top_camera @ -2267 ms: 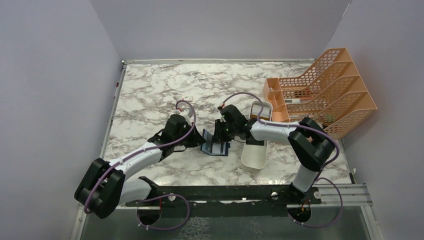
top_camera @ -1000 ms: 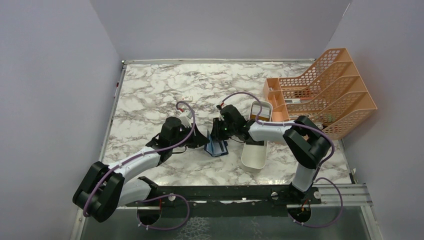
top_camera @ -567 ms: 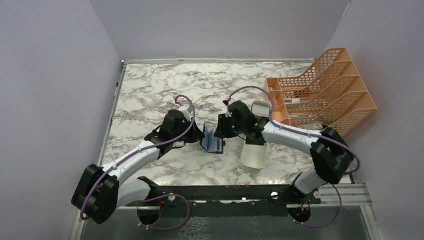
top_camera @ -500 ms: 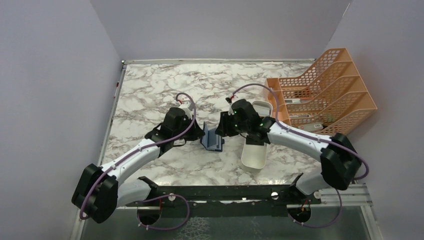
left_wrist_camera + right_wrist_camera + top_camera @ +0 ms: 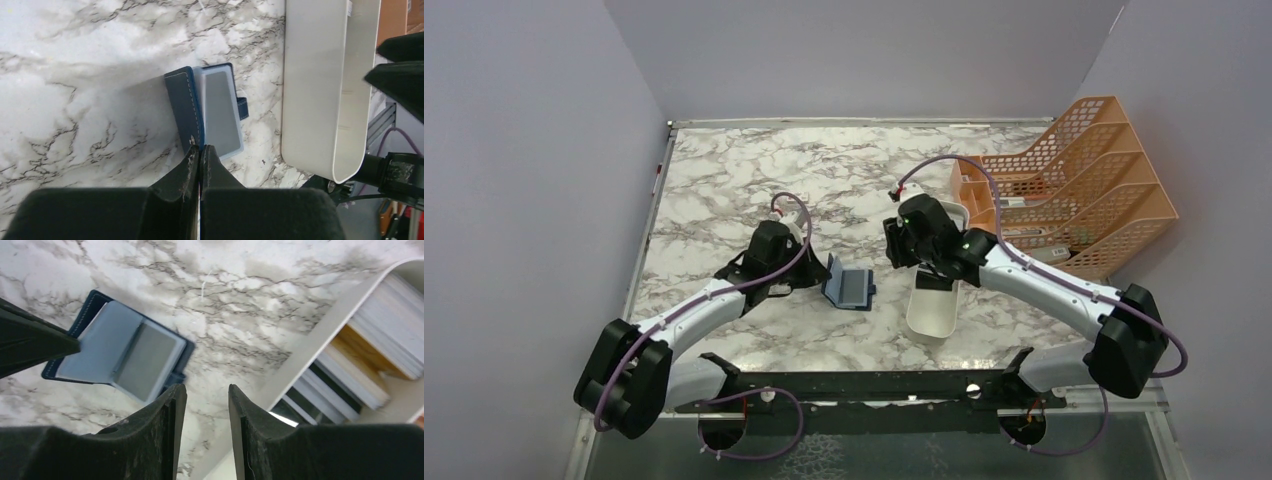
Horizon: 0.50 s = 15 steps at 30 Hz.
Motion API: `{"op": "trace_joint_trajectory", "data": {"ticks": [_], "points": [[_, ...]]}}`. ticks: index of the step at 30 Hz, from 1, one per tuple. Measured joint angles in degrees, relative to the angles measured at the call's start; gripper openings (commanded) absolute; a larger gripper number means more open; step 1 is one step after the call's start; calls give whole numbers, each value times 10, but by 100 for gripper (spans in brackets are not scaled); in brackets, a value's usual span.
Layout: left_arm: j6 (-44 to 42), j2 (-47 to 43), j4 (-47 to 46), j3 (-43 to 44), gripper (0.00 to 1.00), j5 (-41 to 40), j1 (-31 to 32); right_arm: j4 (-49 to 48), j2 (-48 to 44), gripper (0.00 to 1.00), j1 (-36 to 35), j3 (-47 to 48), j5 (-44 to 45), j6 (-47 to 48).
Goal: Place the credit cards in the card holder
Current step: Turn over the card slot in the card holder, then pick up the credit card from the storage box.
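Note:
The navy card holder [image 5: 851, 289] lies open on the marble table, with a grey credit card [image 5: 856, 287] in its light blue right panel. My left gripper [image 5: 821, 279] is shut on the edge of the holder's navy left flap [image 5: 182, 107] and holds that flap up. The card [image 5: 220, 112] also shows in the left wrist view. My right gripper [image 5: 896, 250] is open and empty, raised between the holder [image 5: 100, 347] and the white tray. Several more cards [image 5: 350, 385] lie stacked in that tray. The right wrist view shows the card [image 5: 146, 361] in the holder.
The long white tray [image 5: 930, 312] lies just right of the holder, under my right arm, and shows in the left wrist view [image 5: 320, 90]. An orange mesh file rack [image 5: 1074, 190] stands at the back right. Grey walls close in the table.
My right gripper has drawn back up and to the right, away from the holder, and is open. The grey card now lies in the holder's right panel. My left gripper keeps its hold.

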State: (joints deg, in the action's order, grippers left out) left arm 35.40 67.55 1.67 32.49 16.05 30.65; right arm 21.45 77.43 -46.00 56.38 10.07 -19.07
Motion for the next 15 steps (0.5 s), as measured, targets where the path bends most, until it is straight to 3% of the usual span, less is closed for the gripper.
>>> {"op": "trace_joint_trajectory", "data": {"ticks": [8, 15], "points": [[44, 0, -50, -53, 24, 60, -59, 49, 13, 44, 5, 35, 81, 134], [50, -12, -36, -62, 31, 65, -75, 65, 24, 46, 23, 19, 107, 273]]}}
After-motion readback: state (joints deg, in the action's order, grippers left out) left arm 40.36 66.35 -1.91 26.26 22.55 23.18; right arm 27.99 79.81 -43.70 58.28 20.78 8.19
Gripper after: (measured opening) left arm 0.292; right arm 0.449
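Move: The left hand pinches the upright cover leaf of the card holder near its edge; the holder's flat half lies about 6 cm to its right and 7 cm below, level ahead, with the white tray 24 cm right and 3 cm farther out. From the empty right hand, the row of cards in the tray is roughly 10 cm right, 2 cm ahead and 8 below; the flat half is 9 cm left, 3 cm back. The left hand brings the pinched cover leaf over to the left and down, about 3 cm in all, and opens its fingers roughly a quarter of their range, letting go so that the leaf's edge stands loose between them. Meanwhile the right hand, touching nothing, swings some 7 cm right and nearly 3 cm forward, away from the holder and towards the cards in the white tray, rolling about 30 degrees with its left side dipping while its fingers stay half open. ##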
